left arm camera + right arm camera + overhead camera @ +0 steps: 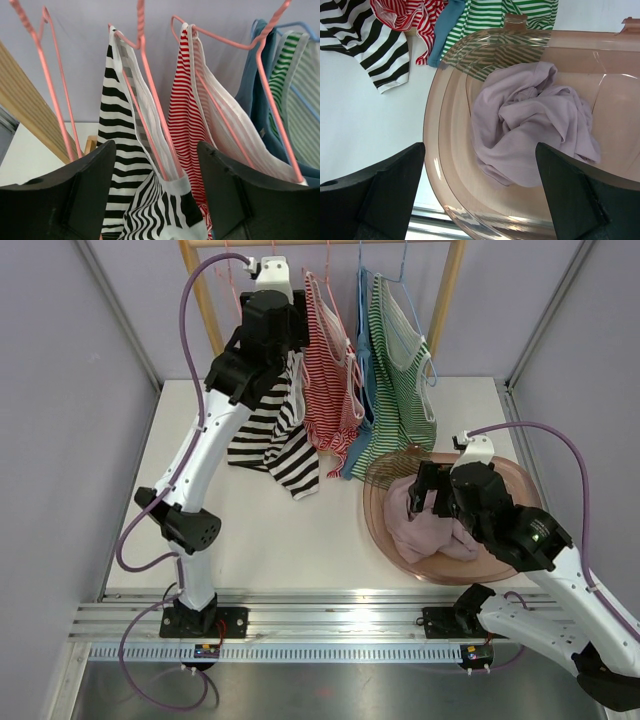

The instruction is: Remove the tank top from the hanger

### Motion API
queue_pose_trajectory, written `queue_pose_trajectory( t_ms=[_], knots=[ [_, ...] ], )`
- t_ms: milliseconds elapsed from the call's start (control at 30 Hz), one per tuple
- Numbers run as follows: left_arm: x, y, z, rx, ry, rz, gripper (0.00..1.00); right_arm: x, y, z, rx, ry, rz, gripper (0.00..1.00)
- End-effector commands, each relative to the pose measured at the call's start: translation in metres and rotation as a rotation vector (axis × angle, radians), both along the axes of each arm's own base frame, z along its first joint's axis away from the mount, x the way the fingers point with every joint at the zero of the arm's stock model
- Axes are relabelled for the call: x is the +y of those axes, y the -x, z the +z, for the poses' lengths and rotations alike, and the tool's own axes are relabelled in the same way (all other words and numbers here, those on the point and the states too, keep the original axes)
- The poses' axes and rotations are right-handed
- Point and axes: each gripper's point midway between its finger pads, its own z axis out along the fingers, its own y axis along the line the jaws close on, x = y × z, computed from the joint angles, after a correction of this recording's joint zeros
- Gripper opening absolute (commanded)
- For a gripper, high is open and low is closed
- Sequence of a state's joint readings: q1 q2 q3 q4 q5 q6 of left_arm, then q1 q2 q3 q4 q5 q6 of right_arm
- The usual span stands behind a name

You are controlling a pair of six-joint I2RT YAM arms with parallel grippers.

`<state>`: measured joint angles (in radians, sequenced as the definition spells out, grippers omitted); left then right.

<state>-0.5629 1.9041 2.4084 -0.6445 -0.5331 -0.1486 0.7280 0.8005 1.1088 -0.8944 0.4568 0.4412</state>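
Observation:
A black-and-white striped tank top point(275, 440) hangs on a pink wire hanger point(155, 110) at the left end of the rail. My left gripper point(270, 350) is raised at that hanger. In the left wrist view the left gripper point(156, 145) has a dark finger on each side of the striped top's point(120, 165) shoulder and the hanger wire, with a gap on both sides, so it is open. My right gripper point(420, 490) hovers open over a lilac garment point(535, 125) and holds nothing.
Red-striped point(330, 390), blue point(362, 430) and green-striped point(400, 380) tops hang to the right on a wooden rack point(445, 290). The lilac garment lies in a pink translucent bowl point(372, 510) at the right front. An empty pink hanger point(55, 85) hangs at far left.

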Motion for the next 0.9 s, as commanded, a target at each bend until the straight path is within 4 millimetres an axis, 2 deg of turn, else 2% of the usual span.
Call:
queue_pose_trajectory(
  t_ms=[0, 133, 333, 533, 633, 867],
  knots=[
    [0.003, -0.01, 0.018, -0.072, 0.002, 0.04, 0.65, 0.006, -0.004, 0.007, -0.034, -0.02, 0.026, 1.0],
    [0.004, -0.017, 0.008, -0.054, -0.004, 0.049, 0.61, 0.006, -0.005, 0.006, -0.036, -0.007, 0.031, 1.0],
    [0.006, -0.018, 0.011, -0.063, 0.004, 0.042, 0.41, 0.005, -0.004, 0.002, -0.038, 0.01, 0.041, 1.0],
    [0.013, -0.024, 0.018, -0.086, 0.037, 0.035, 0.4, 0.009, -0.004, -0.002, -0.024, 0.013, 0.061, 1.0],
    [0.017, -0.029, 0.016, -0.082, 0.05, 0.033, 0.4, 0.011, -0.005, -0.002, -0.022, 0.01, 0.07, 0.99],
    [0.01, -0.037, 0.016, -0.094, 0.066, -0.008, 0.4, 0.018, -0.006, -0.009, 0.002, 0.017, 0.095, 1.0]
  ],
)
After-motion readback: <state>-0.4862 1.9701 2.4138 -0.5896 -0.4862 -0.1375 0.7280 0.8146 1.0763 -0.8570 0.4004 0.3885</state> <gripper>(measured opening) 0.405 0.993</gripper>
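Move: Just below the left gripper's tips, the near shoulder of the black-and-white striped top's hanger lies about 3 cm ahead, 1 cm to the right and 4 cm down. The red-striped top's near shoulder hangs some 11 cm to the right of it and 1 cm farther out, the empty pink hanger about 11 cm to its left and 2 cm farther out. From the right hand, the striped top's shoulder is roughly 28 cm ahead, 24 cm left and 15 cm higher. Sinking about 3 cm and reaching forward with its fingers still pointing away from the base, the left hand brings them down astride the near arm of the striped top's hanger while narrowing them to under half open. Without shutting, the hand then eases some 2 cm left and a little farther forward, its right finger coming against the hanger arm and pushing it along to the left. ##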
